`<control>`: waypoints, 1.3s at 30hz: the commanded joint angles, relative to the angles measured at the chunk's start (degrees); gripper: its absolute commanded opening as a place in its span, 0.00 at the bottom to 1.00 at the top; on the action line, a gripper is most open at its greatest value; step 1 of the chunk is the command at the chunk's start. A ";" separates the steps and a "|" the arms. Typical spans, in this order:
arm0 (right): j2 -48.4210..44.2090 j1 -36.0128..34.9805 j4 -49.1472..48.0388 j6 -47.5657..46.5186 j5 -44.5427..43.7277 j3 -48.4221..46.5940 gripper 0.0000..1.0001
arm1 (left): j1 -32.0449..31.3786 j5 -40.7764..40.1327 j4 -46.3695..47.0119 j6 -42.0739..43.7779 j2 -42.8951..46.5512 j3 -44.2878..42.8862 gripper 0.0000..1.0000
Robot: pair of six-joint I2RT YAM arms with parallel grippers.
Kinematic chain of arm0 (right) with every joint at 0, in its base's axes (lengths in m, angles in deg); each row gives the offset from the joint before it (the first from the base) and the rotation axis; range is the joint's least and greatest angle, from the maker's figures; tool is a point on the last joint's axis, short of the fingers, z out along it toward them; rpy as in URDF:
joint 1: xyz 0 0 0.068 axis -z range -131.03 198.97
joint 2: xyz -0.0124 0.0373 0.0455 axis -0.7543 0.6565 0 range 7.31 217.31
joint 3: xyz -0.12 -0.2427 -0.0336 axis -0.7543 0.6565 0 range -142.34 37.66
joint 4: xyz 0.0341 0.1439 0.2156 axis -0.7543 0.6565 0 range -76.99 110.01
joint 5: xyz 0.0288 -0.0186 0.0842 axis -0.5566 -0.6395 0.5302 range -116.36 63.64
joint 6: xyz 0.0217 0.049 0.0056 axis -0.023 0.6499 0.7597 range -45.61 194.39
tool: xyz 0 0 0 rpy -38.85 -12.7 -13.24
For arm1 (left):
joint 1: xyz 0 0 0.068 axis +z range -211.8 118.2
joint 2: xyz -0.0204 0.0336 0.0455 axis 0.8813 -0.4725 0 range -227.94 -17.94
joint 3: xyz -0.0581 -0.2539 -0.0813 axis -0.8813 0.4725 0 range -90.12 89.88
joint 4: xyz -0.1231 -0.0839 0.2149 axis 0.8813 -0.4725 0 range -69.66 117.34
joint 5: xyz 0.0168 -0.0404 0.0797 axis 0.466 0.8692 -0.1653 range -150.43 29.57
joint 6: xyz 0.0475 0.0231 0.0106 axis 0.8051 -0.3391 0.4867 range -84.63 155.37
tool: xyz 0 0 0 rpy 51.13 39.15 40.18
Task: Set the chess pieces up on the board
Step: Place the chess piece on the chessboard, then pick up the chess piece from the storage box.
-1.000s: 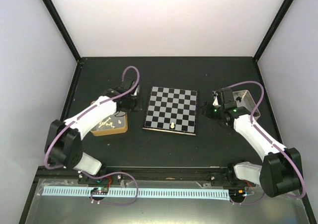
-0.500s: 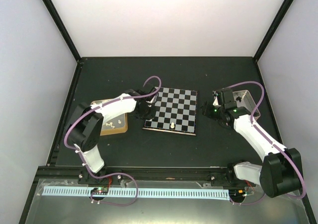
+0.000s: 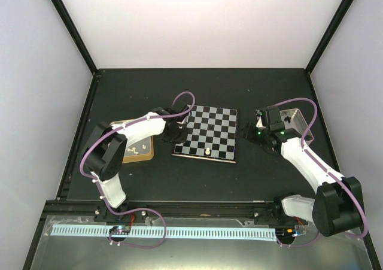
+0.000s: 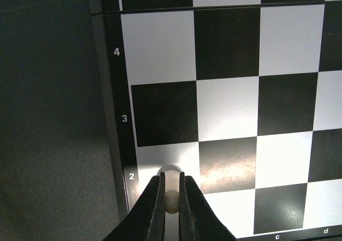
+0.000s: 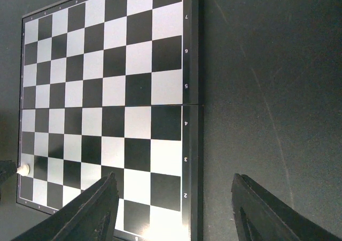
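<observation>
My left gripper (image 4: pixel 171 176) is shut on a cream-white pawn (image 4: pixel 171 201), low over the pale square beside the "2" mark at the board's (image 4: pixel 230 107) left edge. In the top view that gripper (image 3: pixel 178 137) reaches over the board's (image 3: pixel 209 123) near-left corner. One white piece (image 3: pixel 207 152) stands in the board's nearest row. The right gripper (image 5: pixel 173 178) is open and empty above the board's (image 5: pixel 101 91) right rim; in the top view it (image 3: pixel 248 132) hangs just right of the board. The held pawn (image 5: pixel 23 169) also shows at the right wrist view's far left.
A gold-sided tin (image 3: pixel 148 152) holding several white pieces (image 3: pixel 133 148) lies left of the board, partly under the left arm. A silvery tin (image 3: pixel 296 115) sits behind the right wrist. Black frame posts rise at the table's back corners.
The left arm swung right and down from beside the gold-sided tin to the board's left edge, carrying the pawn; in the last half second it barely shifted. The right arm stayed still.
</observation>
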 commanded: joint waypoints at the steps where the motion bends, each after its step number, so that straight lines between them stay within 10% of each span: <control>1: 0.01 -0.18 -0.69 0.40 -0.51 0.63 0.60 | -0.26 -1.22 1.24 0.27 -0.81 -0.69 0.05; 7: -0.10 -0.24 -0.75 0.39 -0.42 0.73 0.60 | -0.21 -1.96 1.43 0.21 -1.06 -0.39 0.09; 14: -1.77 -0.15 -0.89 0.71 -0.08 0.98 0.60 | -0.09 -4.03 -0.34 0.24 2.00 -0.72 0.53; 30: -0.97 -0.22 -2.85 0.54 3.28 1.02 0.60 | 17.21 -6.85 0.33 -6.36 25.36 13.89 0.49; 39: 4.31 -0.17 -5.41 -0.55 5.76 0.62 0.60 | 31.39 -7.06 -0.69 -9.96 32.04 24.69 0.71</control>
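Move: The left hand still grips a white chess piece, already upright on its square, a2; that square lies right beneath it, about 3 cm down. The other white piece, on e1, stands some 10 cm to the right and 3 cm nearer the base; the tray of white pieces is about 18 cm left, level with the hand. From the right hand, a2 is about 23 cm left, 4 cm back and 9 cm down. Left fingers open off the piece, then the hand rises about 6 cm and swings 20 cm left to the tray. ##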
